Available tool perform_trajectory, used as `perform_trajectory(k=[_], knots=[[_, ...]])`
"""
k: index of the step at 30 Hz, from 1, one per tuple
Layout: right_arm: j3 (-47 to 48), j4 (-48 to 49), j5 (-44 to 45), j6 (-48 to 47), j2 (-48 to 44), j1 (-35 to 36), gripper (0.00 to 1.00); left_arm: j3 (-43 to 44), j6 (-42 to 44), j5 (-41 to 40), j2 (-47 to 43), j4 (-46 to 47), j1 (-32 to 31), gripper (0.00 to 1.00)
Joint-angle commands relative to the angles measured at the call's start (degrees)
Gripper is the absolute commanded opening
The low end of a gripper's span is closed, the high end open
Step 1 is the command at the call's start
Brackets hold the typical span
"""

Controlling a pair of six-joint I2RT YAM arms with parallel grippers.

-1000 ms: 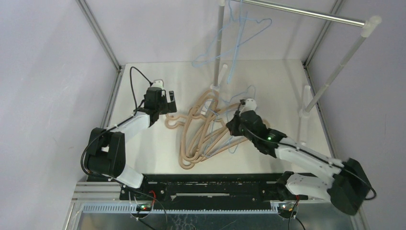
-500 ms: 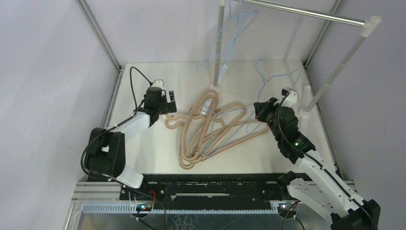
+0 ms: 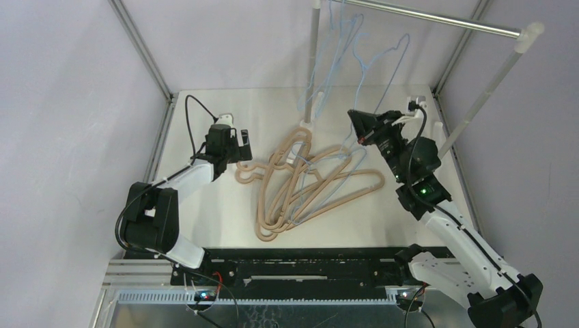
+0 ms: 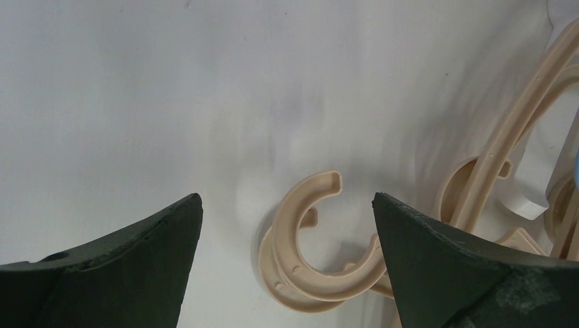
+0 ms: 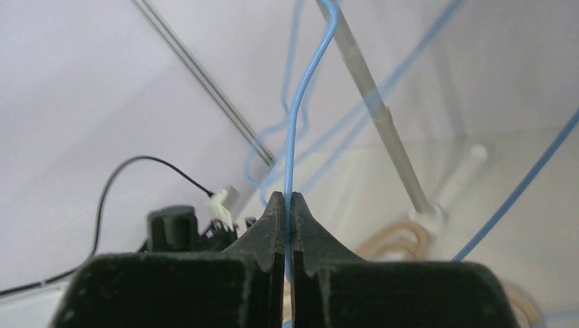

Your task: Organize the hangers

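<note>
Several tan hangers [image 3: 300, 188] lie tangled mid-table, with a thin light-blue one [image 3: 339, 179] woven among them. My left gripper [image 3: 237, 146] rests open at the pile's left end. In its wrist view, the left gripper [image 4: 287, 198] has two stacked tan hooks [image 4: 305, 256] lying between its spread fingers [image 4: 147, 263], untouched. My right gripper [image 3: 358, 126] is raised at the back right, shut on a light-blue hanger [image 3: 391, 72] that stands up from it. In its wrist view, the right gripper [image 5: 287, 199] pinches the blue wire [image 5: 296, 116]. More blue hangers [image 3: 333, 51] hang from the rail.
A silver rail [image 3: 437, 21] crosses the back on white posts [image 3: 486, 96], one post [image 3: 314, 61] standing just behind the pile. Metal frame bars [image 3: 140, 48] and purple-white walls close in the sides.
My right arm has lifted the light-blue hanger out of the pile and swung it right and up toward the rail. The hanging blue hangers have swayed. The left arm has not moved.
</note>
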Motion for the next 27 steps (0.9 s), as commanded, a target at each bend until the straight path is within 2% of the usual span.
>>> perform_trajectory(k=[1, 12, 27], knots=[[6.5, 7.9, -3.6, -2.9, 3.1, -0.6, 0.00, 2.3, 0.0, 0.0, -0.3, 1.1, -0.4, 0.99], [19.5, 9.3, -6.1, -0.6, 17.5, -6.3, 0.00, 2.5, 0.6, -1.4, -0.7, 0.6, -0.4, 0.99], [25.0, 11.4, -10.8, 4.2, 28.4, -11.1, 0.00, 3.4, 0.7, -1.3, 1.4, 0.6, -0.4, 1.00]])
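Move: The right hand, gripping a blue hanger upright, has the free stretch of rail near its left post about 19 cm ahead, 4 cm left and some 18 cm above. The hung blue hangers are roughly 18 cm ahead, 7 cm left and 5 cm up; the tan hanger pile is about 36 cm below, 3 cm ahead and 8 cm left. From the idle left hand that rail stretch is some 9 cm ahead, 24 cm right and 47 cm up. Still pinching the blue hanger, the right hand rises 7 cm, arcing 13 cm forward towards the rail, then sinks slightly. ##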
